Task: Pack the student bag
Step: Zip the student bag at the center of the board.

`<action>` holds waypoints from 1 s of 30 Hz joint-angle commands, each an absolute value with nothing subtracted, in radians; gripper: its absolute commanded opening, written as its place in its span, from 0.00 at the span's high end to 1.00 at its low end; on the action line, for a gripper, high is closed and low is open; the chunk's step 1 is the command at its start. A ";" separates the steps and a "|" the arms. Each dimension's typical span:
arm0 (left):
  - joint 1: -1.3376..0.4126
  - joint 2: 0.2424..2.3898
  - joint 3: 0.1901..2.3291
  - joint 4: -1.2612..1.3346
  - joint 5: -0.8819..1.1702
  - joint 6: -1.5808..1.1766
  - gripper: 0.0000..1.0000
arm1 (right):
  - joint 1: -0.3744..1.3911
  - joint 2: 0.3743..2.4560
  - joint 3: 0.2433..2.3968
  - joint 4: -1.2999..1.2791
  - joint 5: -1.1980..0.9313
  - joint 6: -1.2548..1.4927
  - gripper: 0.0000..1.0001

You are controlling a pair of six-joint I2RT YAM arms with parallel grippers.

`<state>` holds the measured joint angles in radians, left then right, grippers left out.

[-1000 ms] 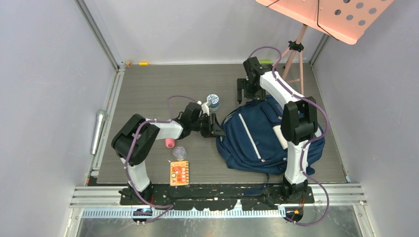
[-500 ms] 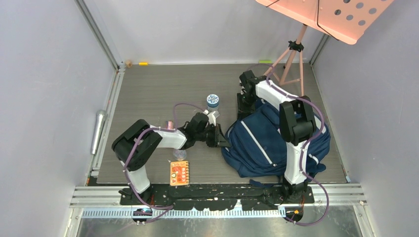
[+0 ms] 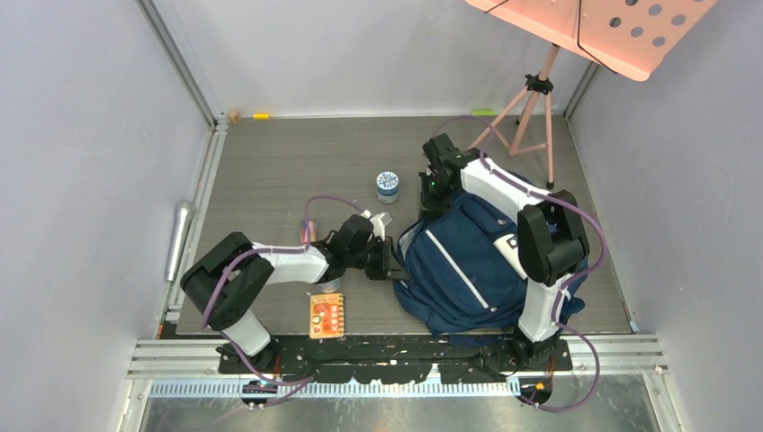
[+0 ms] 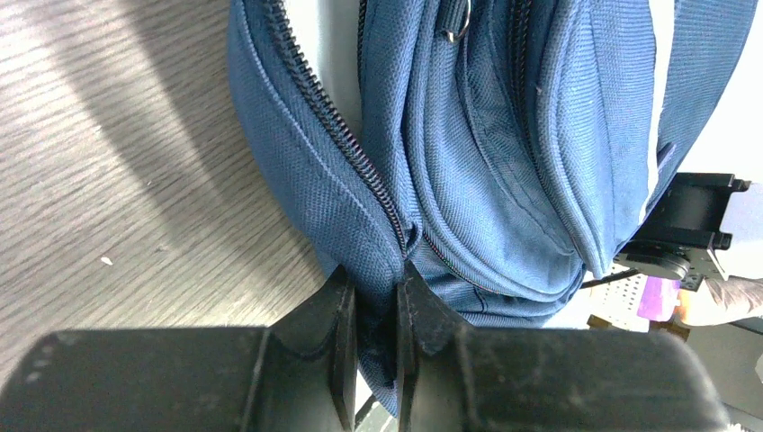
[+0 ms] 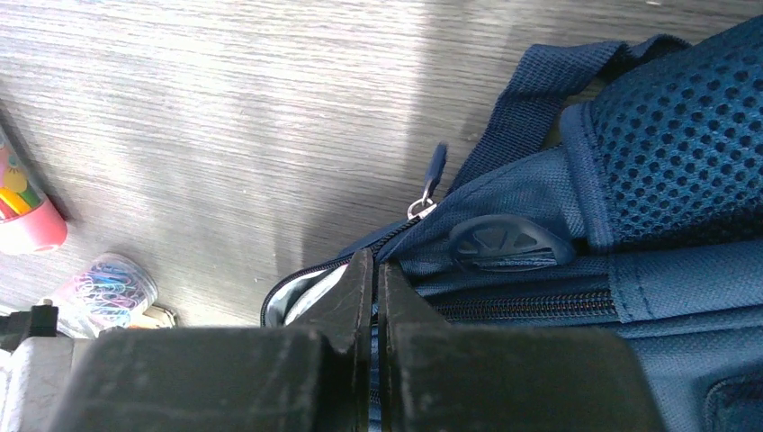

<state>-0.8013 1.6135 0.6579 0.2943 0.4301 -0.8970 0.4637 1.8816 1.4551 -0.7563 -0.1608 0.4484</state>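
The student bag, a navy backpack with a pale stripe, lies on the grey table to the right of centre. My left gripper is at the bag's left edge. In the left wrist view this gripper is shut on a fold of the bag's fabric beside a zip. My right gripper sits on the bag's far corner. In the right wrist view it is shut on the rim of the bag's opening, where pale lining shows. A zip pull hangs free just beyond.
A blue-lidded jar stands left of the bag's top. An orange card lies near the front edge. A pink object and a jar of coloured clips sit by the left arm. A pink music stand's tripod stands behind the bag.
Both grippers closed on the bag. The right gripper moved toward the front and slightly left onto its far corner. The left arm drew toward the front, and the bag shifted with it.
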 commanded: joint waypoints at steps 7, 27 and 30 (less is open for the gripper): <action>-0.804 1.538 0.670 0.378 0.405 -0.877 1.00 | 0.617 1.793 1.458 -0.595 -0.229 0.441 1.00; -0.802 1.511 0.611 0.439 0.385 -0.906 1.00 | 0.787 1.772 1.542 -0.679 0.149 0.363 0.48; -0.802 1.516 0.582 0.475 0.397 -0.922 1.00 | 0.781 1.766 1.567 -0.685 0.179 0.342 0.40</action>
<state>-0.7891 1.5429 0.5964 0.3080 0.3630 -0.9199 0.7822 1.8294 1.4891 -0.6937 0.1326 0.3592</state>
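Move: The open zip mouth of the student bag lies about 6 cm back and 6 cm left of the right gripper, roughly 2 cm lower; from the left gripper, already pinching the bag's near-left end, it is some 9 cm ahead and 1 cm right. The zip slider sits just 2 cm ahead and 2 cm right of the right fingertips, about 1 cm lower. The blue jar stands about 12 cm left of the right gripper, 6 cm ahead and 4 cm lower. Draw the right gripper left about 8 cm and some 3 cm back, towards and across the zip mouth, at first still pinching the bag's zip edge beside the slider; tilt the fingertips outward and turn counter-clockwise some 15 degrees. Over the last third, open to about half, let go of the edge, and rise 3 cm. Keep the left pinch on the near-left end, easing slightly back, then forward again. ##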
